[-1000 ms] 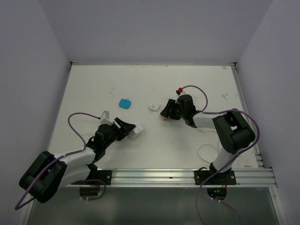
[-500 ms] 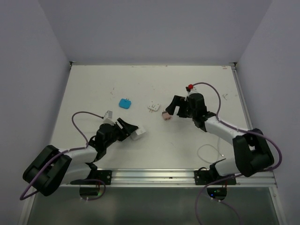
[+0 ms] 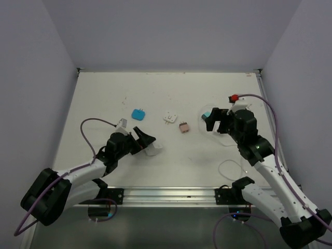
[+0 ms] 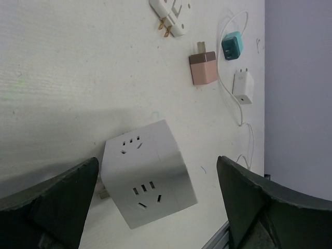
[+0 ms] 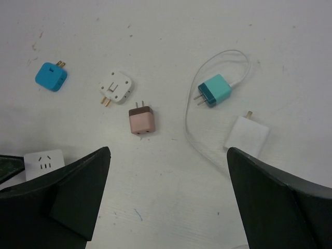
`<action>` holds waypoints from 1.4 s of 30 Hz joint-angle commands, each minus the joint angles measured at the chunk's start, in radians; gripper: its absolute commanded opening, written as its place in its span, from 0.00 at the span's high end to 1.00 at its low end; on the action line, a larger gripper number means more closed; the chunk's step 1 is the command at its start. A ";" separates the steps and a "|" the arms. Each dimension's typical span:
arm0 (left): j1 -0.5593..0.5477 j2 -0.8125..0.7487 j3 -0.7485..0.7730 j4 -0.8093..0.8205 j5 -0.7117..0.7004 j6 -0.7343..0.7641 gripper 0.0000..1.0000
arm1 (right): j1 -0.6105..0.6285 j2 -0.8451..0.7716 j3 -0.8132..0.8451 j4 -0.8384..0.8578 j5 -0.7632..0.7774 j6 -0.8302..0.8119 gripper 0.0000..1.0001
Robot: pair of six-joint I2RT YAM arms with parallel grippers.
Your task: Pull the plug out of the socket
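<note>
The socket (image 4: 148, 176), a white cube with slot holes and a short metal prong, lies on the table between my left gripper's (image 4: 157, 161) open fingers. It sits close to the left finger and clear of the right one. In the top view the socket (image 3: 153, 150) sits at the left gripper (image 3: 147, 143). A pink plug (image 5: 141, 120) lies loose on the table, apart from the socket, and also shows in the top view (image 3: 183, 127). My right gripper (image 5: 168, 150) is open and empty, raised above the table at the right (image 3: 211, 121).
A small white plug (image 5: 116, 87), a blue plug (image 5: 51, 78), a teal plug (image 5: 214, 91) with a thin white cable (image 5: 193, 136) and a plain white block (image 5: 247, 136) lie around the pink plug. The table's metal rail (image 3: 207, 194) runs along the near edge.
My right gripper has let go of the pink plug and drawn back to the right and upward; the plug stays on the table. The left gripper and socket shifted slightly.
</note>
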 commanded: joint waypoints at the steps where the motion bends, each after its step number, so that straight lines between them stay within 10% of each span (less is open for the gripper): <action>1: 0.004 -0.065 0.071 -0.117 -0.034 0.075 0.00 | 0.000 -0.069 0.067 -0.153 0.102 -0.062 0.01; 22: 0.004 -0.411 0.807 -1.027 -0.531 0.550 0.01 | -0.002 -0.365 0.389 -0.430 0.441 -0.226 0.01; 42: 0.004 -0.591 1.205 -1.179 -0.854 0.817 0.00 | -0.002 -0.566 0.469 -0.332 0.444 -0.384 0.01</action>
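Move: The white socket sits between the left gripper's open fingers, about 3 cm to its right, level with it fore and aft, and some 3 cm below. From the left hand, the pink plug is roughly 9 cm ahead and 17 cm right, the white flat plug 13 cm ahead and 10 cm right, both about 4 cm below. From the right hand the socket lies about 26 cm left, 2 cm back and 18 cm below. Bring the left gripper up off the socket, fingers wide open: ease forward a little as it climbs, then sweep left and back, ending some 40 cm higher and 22 cm farther left, fingers tipping up and swinging counter-clockwise. Meanwhile draw the empty, open right gripper up, right and back, roughly 20 cm each way, away from the pink plug, tipping its fingers up and turning it clockwise. ##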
